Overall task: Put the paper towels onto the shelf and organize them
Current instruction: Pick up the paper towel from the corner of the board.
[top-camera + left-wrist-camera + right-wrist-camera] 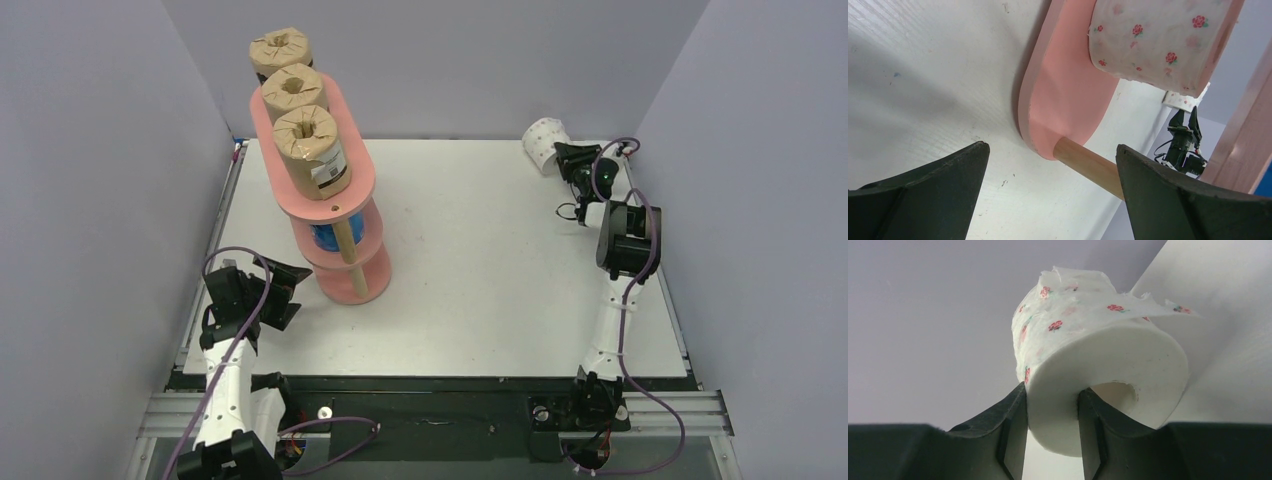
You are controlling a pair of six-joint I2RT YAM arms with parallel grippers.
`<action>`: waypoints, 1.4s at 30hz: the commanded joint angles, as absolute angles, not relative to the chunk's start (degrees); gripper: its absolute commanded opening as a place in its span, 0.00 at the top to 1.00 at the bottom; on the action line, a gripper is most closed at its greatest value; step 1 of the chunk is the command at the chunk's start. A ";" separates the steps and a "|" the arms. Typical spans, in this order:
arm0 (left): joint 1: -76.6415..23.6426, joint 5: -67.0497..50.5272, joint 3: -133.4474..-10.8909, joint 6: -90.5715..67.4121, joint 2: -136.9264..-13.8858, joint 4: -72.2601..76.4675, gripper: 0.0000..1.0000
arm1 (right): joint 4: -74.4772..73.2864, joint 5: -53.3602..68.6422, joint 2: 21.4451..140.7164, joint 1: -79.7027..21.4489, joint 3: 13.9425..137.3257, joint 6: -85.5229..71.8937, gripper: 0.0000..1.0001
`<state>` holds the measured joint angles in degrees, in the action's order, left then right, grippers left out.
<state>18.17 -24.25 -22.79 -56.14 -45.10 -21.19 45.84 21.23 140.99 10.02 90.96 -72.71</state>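
Observation:
The salmon-pink shelf [300,206] stands at the left of the table, with three brown paper towels [296,93] in a row on its top board and a blue one [325,238] on the middle tier. A white roll with pink flowers [1153,40] rests on the bottom board [1063,100]. At the far right another white flowered roll [545,143] lies on its side. My right gripper [1053,390] is shut on this roll's [1108,350] wall, one finger inside the core. My left gripper [1051,147] is open and empty near the shelf's foot.
A wooden post [1088,162] of the shelf runs between my left fingers' line of sight. Grey walls close in the table on the left, back and right. The right arm [625,240] reaches along the right edge.

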 commanded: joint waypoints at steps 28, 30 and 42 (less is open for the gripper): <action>15.45 -32.00 -21.05 -59.27 -36.19 -20.20 0.00 | -16.78 3.42 69.58 -24.79 62.82 -25.98 0.81; 15.43 -31.84 -20.50 -59.76 -35.70 -19.53 0.00 | -22.81 -2.21 68.66 -28.77 64.72 -22.61 0.81; 15.51 -29.02 -18.16 -61.10 -34.36 -17.89 0.00 | -34.62 -16.46 75.47 -48.90 66.86 -14.64 0.81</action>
<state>15.68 -30.22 -18.70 -60.40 -34.87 -20.91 -33.63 -9.17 72.73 -45.34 64.51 -18.22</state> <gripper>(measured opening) 0.995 0.324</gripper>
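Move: The flowered paper towel roll is already pinched in the right hand, its middle roughly 5 cm ahead, 3 cm left and 2 cm below. The near end of the shelf's bottom tier lies some 28 cm back and 48 cm left, about 3 cm lower. Above that end sits a blue roll; another flowered roll lies about 13 cm farther out along the bottom tier. From the left hand the tier's near end is about 13 cm ahead, 13 cm right and 8 cm below. The roll, kept in the right fingers' grip on its wall, is drawn back from the far corner, carried up about 19 cm while swinging left, then lowered halfway: some 40 cm back and 25 cm left, towards the shelf. The hand rolls left side down and turns counter-clockwise, until the fingers point ahead-left and about 40 degrees down. The open, empty left hand shifts slightly right and up. ##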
